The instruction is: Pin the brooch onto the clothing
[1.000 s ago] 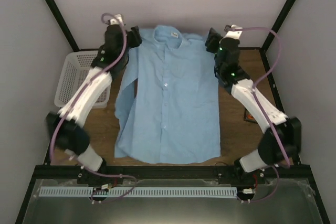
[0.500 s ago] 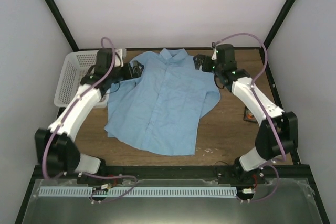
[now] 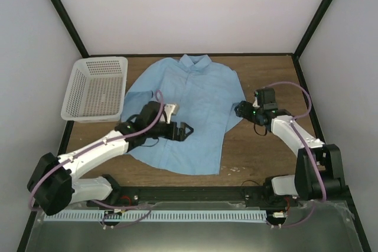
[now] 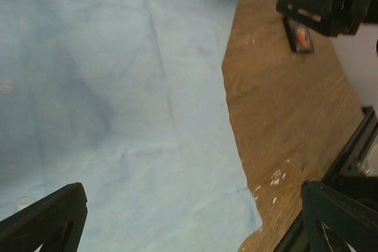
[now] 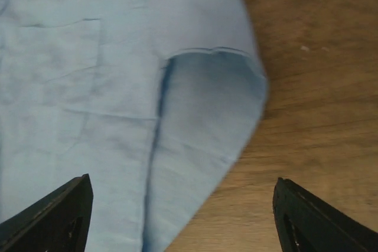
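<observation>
The clothing, a light blue shirt, lies flat on the wooden table, collar toward the back. My left gripper hovers open over its lower front, with only cloth below the jaws. My right gripper stands open above the shirt's right edge, where a folded sleeve meets bare wood; nothing sits between its fingers. The brooch, a small orange-red disc, rests in a black square frame on the table right of the shirt. In the top view my right arm hides it.
A white mesh basket stands at the back left of the table. Black frame rails run along the near edge and up both back corners. Bare wood shows right of the shirt.
Both grippers have let go of the shirt's shoulders and opened. The shirt has dropped flat, slightly turned. Both arms have drawn back toward the near side, the left one over the hem.
</observation>
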You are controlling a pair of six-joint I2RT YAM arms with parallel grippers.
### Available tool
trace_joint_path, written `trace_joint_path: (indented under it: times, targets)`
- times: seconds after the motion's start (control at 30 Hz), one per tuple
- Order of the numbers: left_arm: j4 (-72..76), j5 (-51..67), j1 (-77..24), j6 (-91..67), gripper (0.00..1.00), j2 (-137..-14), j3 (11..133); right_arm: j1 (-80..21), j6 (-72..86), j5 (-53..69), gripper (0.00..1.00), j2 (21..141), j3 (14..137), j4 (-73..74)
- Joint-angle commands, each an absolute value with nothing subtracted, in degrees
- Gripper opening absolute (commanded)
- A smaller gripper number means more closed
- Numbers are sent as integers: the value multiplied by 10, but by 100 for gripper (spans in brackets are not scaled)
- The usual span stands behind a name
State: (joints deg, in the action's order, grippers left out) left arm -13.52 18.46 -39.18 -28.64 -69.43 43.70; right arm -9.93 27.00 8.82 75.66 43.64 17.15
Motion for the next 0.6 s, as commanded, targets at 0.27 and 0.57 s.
trace_joint_path:
  times: [0.27,0.57]
  targets:
    - [-116,-38,-582,-250,99,-787,489,-82,323,8,57,910,527,249]
    - [-165,-146,-662,-190,96,-887,566,-125,304,-38,48,1031,574,241]
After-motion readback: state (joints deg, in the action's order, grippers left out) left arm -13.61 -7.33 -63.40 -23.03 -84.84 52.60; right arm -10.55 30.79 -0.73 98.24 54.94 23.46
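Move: Some 5 cm ahead and 2 cm right of the right hand, about 9 cm below, lies the outer corner of the shirt's right sleeve. The chest pocket is roughly 14 cm left and 8 cm ahead of that hand. For the left hand, the lower right hem corner lies about 13 cm back, 14 cm right and 14 cm below; the same sleeve corner is some 20 cm ahead of that hand and 26 cm right. Sinking about 8 cm to the sleeve end, with a little forward and right travel, the right hand tips its fingers steeper by some 15 degrees and narrows them from nearly open to about half; contact isn't clear. Meanwhile the left hand, still wide open, swings right over the lower shirt, also back and down, towards the hem corner, its wrist turning. ##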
